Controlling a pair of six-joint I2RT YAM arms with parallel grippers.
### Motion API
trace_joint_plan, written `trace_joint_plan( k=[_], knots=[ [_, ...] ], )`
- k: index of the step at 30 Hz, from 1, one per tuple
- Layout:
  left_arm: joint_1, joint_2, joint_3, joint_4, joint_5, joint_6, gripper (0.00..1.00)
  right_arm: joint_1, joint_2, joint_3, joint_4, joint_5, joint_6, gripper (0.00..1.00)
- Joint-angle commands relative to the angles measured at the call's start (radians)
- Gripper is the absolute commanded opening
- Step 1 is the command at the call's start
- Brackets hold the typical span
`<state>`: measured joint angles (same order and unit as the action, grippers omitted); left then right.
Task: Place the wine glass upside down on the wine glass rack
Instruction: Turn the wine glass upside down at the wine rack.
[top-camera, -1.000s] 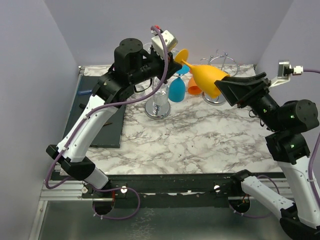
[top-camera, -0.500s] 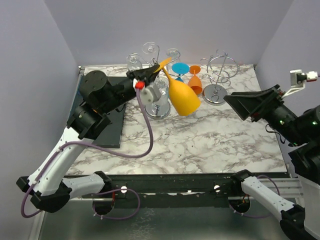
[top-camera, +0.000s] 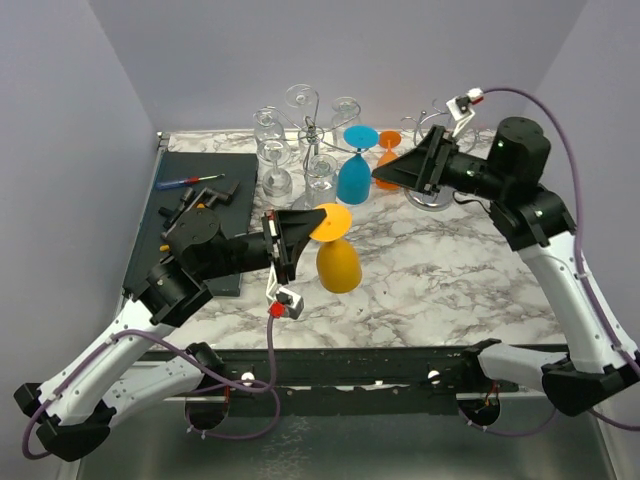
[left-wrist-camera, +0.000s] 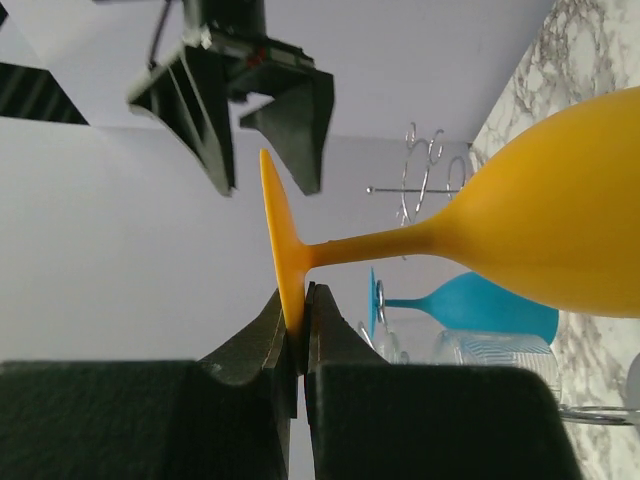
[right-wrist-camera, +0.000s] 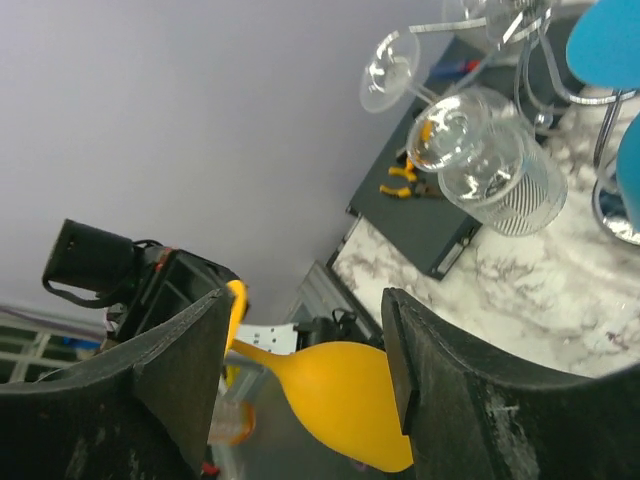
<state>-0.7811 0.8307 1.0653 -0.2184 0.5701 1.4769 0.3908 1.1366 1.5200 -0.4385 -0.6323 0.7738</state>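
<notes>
The yellow wine glass (top-camera: 338, 264) hangs bowl-down over the middle of the marble table. My left gripper (top-camera: 306, 232) is shut on the rim of its round foot (left-wrist-camera: 284, 250), jaws pinching it (left-wrist-camera: 302, 330). The bowl (left-wrist-camera: 560, 220) is well clear of the table. My right gripper (top-camera: 384, 176) is open and holds nothing, up at the back beside the bare wire wine glass rack (top-camera: 442, 122). In the right wrist view the yellow glass (right-wrist-camera: 345, 400) shows far off between its fingers (right-wrist-camera: 305, 305).
A second rack (top-camera: 312, 128) at the back left carries several clear glasses (right-wrist-camera: 485, 170). A blue glass (top-camera: 353, 172) hangs upside down from it, with an orange glass (top-camera: 390, 152) next to the blue one. A dark mat (top-camera: 200, 195) with small tools lies on the left.
The left arm swung the yellow glass from the back down to the table's middle and turned it bowl-down. The right gripper left the bowl, pulled right, then moved left to the back by the rack.
</notes>
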Motion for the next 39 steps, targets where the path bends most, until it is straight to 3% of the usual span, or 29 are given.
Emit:
trace_joint_plan(
  k=[1,13,27,36,39],
  knots=[
    [-0.006,-0.038,-0.045,0.018,0.076,0.196,0.00,-0.003,0.022,-0.033,0.101,-0.221,0.080,0.67],
    [-0.007,0.026,-0.055,0.007,0.052,0.317,0.00,-0.003,0.047,-0.122,0.129,-0.321,0.117,0.63],
    [-0.022,0.097,-0.006,0.015,-0.011,0.340,0.00,0.004,0.072,-0.199,0.169,-0.363,0.142,0.57],
    [-0.026,0.129,0.010,0.040,-0.046,0.340,0.00,0.036,0.109,-0.200,0.212,-0.373,0.168,0.48],
    [-0.028,0.144,0.016,0.048,-0.060,0.342,0.00,0.052,0.118,-0.207,0.239,-0.375,0.183,0.41]
  ],
)
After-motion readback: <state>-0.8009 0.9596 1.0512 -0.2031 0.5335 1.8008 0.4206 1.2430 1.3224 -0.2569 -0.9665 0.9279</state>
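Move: The left hand already grips the foot of the yellow wine glass, which hangs upside down, its middle some 4 cm to that hand's right, level fore-and-aft and 8 cm below. From the open right hand, the yellow glass's middle is about 10 cm left, 7 cm back and 12 cm below. On the rack, 18 cm farther out than the yellow glass and 5 cm lower, hang the blue glass 4 cm to its right and the orange one 9 cm right. Right fingers, narrowing, sink 7 cm and leftward towards the foot; left brings the glass down, right and forward. ##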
